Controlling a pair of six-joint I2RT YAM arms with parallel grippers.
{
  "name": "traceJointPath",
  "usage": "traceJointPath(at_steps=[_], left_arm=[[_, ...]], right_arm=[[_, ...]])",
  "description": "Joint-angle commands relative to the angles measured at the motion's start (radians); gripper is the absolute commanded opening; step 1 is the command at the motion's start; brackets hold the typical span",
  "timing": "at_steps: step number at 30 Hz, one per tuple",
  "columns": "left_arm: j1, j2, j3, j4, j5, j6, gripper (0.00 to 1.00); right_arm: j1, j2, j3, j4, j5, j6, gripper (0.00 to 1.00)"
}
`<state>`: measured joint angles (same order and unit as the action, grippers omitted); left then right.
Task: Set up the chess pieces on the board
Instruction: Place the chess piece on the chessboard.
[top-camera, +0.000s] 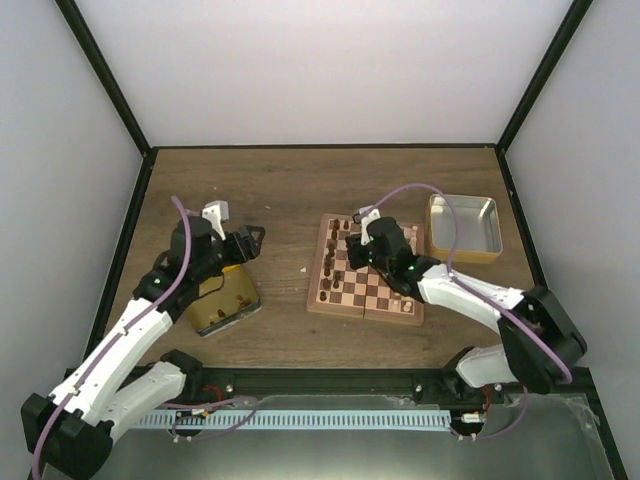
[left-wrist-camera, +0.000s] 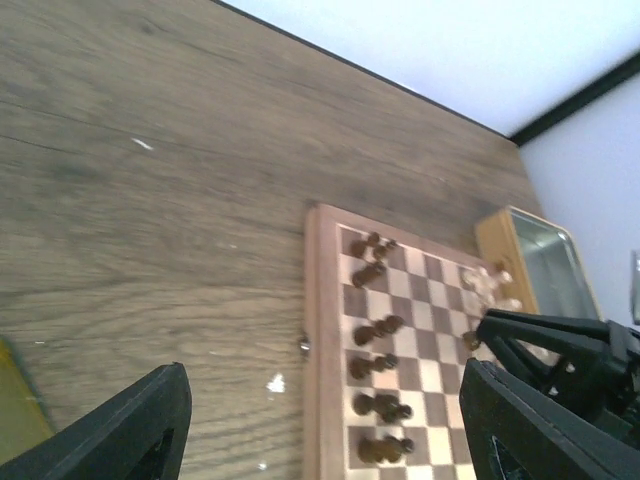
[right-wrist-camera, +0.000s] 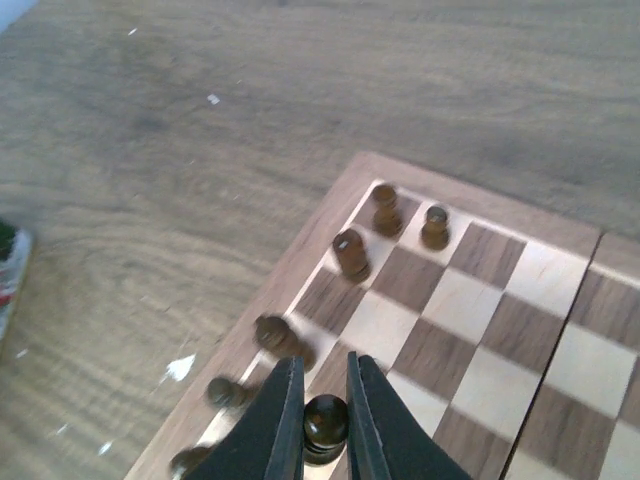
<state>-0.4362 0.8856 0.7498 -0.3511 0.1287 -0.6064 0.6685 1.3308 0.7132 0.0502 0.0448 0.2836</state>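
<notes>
The board (top-camera: 365, 311) lies right of the table's middle. Dark brown chess pieces (top-camera: 335, 262) stand along its left columns, and in the left wrist view they form a row (left-wrist-camera: 375, 365). A few pale pieces (left-wrist-camera: 487, 285) stand at the board's far right side. My right gripper (right-wrist-camera: 325, 400) is well above the board, nearer its middle, shut on a dark round-headed piece (right-wrist-camera: 326, 422). From above, this gripper (top-camera: 352, 258) sits right of the dark pieces. My left gripper (top-camera: 252, 240) hangs open and empty left of the board, its fingers (left-wrist-camera: 110, 440) wide apart.
A gold tin (top-camera: 222, 300) sits under the left arm, and its edge (left-wrist-camera: 12, 405) shows in the left wrist view. A silver tin (top-camera: 463, 226) stands right of the board. Small white specks (left-wrist-camera: 275, 382) lie on the wooden table. Black frame posts and white walls close in the table.
</notes>
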Motion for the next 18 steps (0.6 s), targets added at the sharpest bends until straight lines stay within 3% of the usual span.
traceJointPath(at_steps=[1,6,18], left_arm=[[0.003,-0.035,0.009,-0.050,-0.178,0.017,0.76],[0.003,-0.031,0.002,-0.042,-0.179,0.028,0.76],[0.004,-0.028,-0.026,-0.031,-0.155,0.014,0.76]], right_arm=[[-0.006,0.074,0.010,0.168,0.159,-0.028,0.01],[-0.008,0.174,0.015,0.283,0.177,-0.018,0.01],[-0.038,0.375,0.124,0.329,0.152,-0.014,0.01]])
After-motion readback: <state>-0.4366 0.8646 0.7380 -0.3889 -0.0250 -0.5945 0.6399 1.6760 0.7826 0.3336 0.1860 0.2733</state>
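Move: My right hand holds a dark piece over the board. The empty squares near its far left corner, which I seem to be heading for, lie about 9 cm ahead, 3 cm left and 11 cm below it. The corner piece stands roughly 12 cm ahead and 5 cm left, with the small pawn beside it 12 cm ahead and 2 cm left. From my left hand those squares are some 12 cm ahead, 18 cm right and 19 cm down. Keeping the dark piece pinched between shut fingers, I carry my right hand some 6 cm forward and about 5 cm down over the board, towards the far left corner pieces, while the wrist turns slightly clockwise. My open, empty left hand draws nearly 3 cm left, away from the board, turning a little counter-clockwise. ##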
